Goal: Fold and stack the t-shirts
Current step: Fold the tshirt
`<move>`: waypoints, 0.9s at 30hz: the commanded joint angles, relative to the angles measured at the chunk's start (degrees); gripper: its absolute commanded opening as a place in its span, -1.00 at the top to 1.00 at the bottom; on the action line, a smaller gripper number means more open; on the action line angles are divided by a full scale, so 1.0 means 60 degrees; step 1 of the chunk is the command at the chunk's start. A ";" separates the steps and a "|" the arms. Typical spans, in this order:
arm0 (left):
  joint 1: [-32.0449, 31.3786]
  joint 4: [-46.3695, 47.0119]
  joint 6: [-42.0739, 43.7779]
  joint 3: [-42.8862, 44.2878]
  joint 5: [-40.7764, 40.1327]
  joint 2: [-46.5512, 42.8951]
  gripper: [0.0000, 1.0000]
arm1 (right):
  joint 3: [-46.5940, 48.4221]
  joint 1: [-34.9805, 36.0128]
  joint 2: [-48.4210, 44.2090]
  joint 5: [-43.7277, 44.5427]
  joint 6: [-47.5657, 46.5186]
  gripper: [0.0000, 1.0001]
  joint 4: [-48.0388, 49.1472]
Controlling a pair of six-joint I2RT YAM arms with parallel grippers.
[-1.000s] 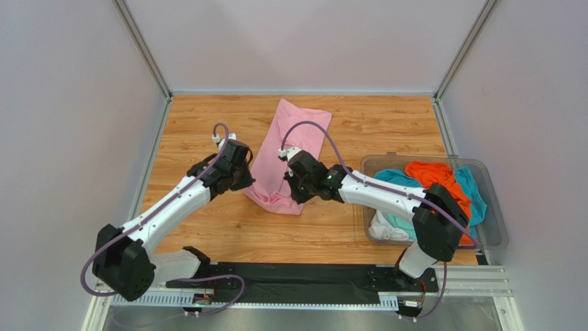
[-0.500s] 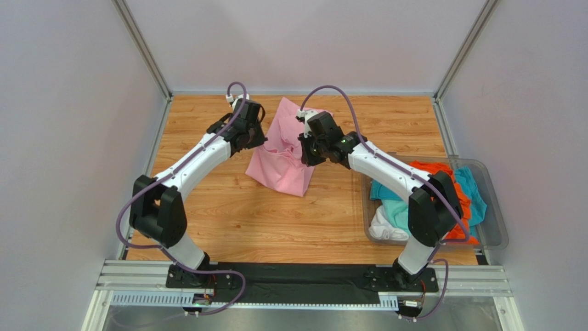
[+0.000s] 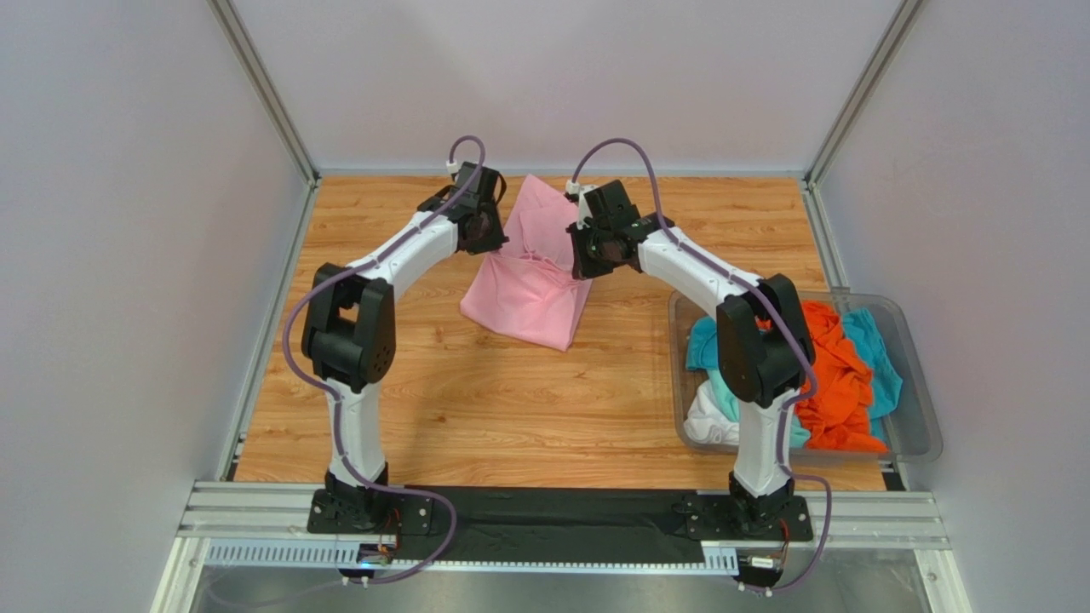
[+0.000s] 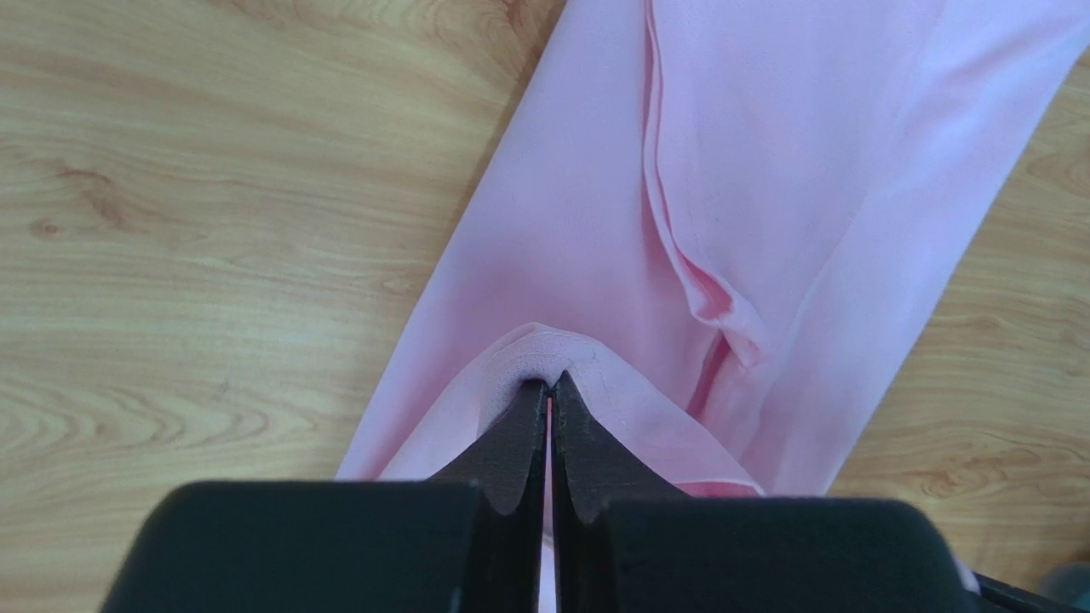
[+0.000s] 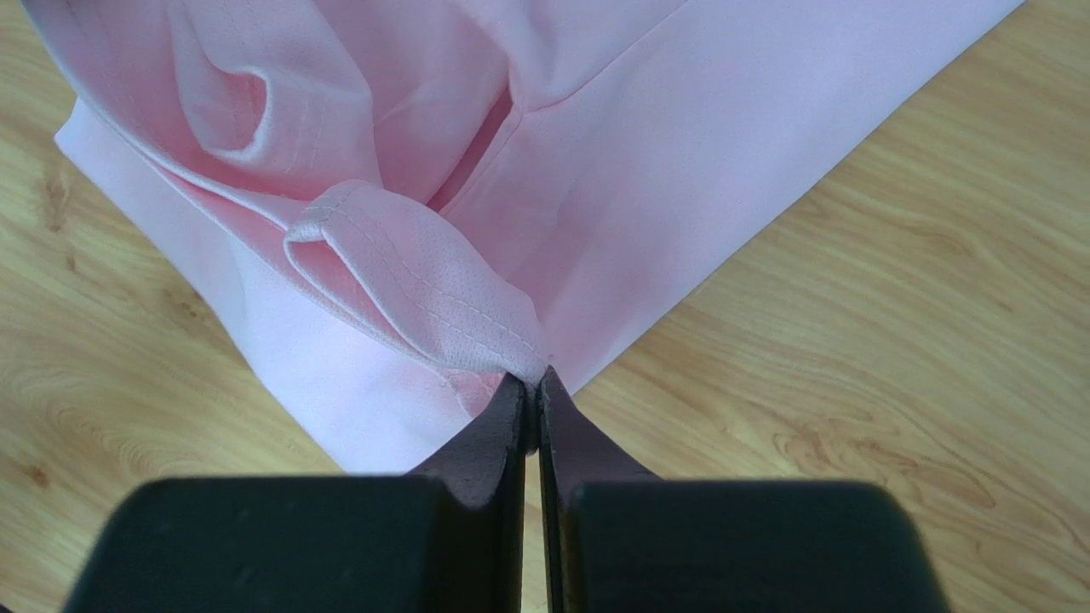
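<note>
A light pink t-shirt (image 3: 535,275) lies at the back middle of the wooden table, folded lengthwise, its near end lifted and carried over the rest. My left gripper (image 3: 490,234) is shut on the shirt's left edge; the left wrist view shows a pinched hem of the pink t-shirt (image 4: 717,192) at my left gripper (image 4: 552,379). My right gripper (image 3: 586,250) is shut on the right edge, and a stitched hem of the pink t-shirt (image 5: 422,275) bunches at my right gripper (image 5: 531,377). Orange (image 3: 834,377), teal (image 3: 878,348) and white (image 3: 705,414) t-shirts lie heaped in the bin.
A clear plastic bin (image 3: 916,422) stands at the right front of the wooden table (image 3: 512,409). White walls with metal rails close in the left, back and right sides. A black base rail runs along the near edge.
Both arms have stretched toward the back of the table, carrying the pink shirt's near end up and over toward its far end. Both grippers have stayed shut on the cloth.
</note>
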 commanded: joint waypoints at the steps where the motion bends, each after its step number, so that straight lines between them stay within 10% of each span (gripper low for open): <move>1: 0.0213 0.0262 0.0436 0.0592 0.0419 0.0412 1.00 | 0.0699 -0.0170 0.0578 -0.0309 -0.0393 1.00 0.0212; 7: 0.0272 0.0512 0.0685 0.0973 0.0551 0.1116 1.00 | 0.1256 -0.0536 0.1428 -0.0353 -0.0379 0.92 0.0461; 11: 0.0315 0.0278 0.0788 0.1484 0.0551 0.1497 1.00 | 0.1855 -0.0784 0.1781 -0.0207 -0.0393 0.45 0.0316; 14: 0.0315 0.0029 0.0861 0.1837 0.0449 0.1381 0.43 | 0.2411 -0.0785 0.1753 0.0085 -0.0569 -0.15 -0.0166; 18: 0.0315 -0.0220 0.0891 0.1868 0.0419 0.0708 -0.99 | 0.2270 -0.0756 0.1038 0.0204 -0.0599 -0.46 -0.0593; 22: 0.0315 -0.0192 0.0657 0.0976 0.0521 -0.0447 -0.99 | 0.1303 -0.0435 0.0201 -0.0030 -0.0467 -0.97 -0.0403; 27: 0.0315 0.0145 0.0335 -0.0577 0.1209 -0.1095 -0.99 | 0.0247 -0.0155 0.0052 -0.1609 0.0497 -1.00 0.0840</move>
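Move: Ahead of and just below each hand lies the landing spot on the shirt's far half for the pinched end it holds: about 3 cm ahead and 5 below for the left hand, about 5 ahead, 2 to the right and 5 below for the right. The shirt's far corner is some 14 cm ahead and 5 right of the left hand; its left near corner is 11 back and 5 left. Its right near corner is about 12 back and 2 left of the right hand. Carrying the two pinched ends on over the t-shirt's far half, both hands sink about 4 cm while easing forward, the left some 3 cm and the right about 5 cm, drifting slightly right. Low over the cloth both grippers open wide and let go; the hands then rise, 5 to 7 cm, drawing back towards the robot. ##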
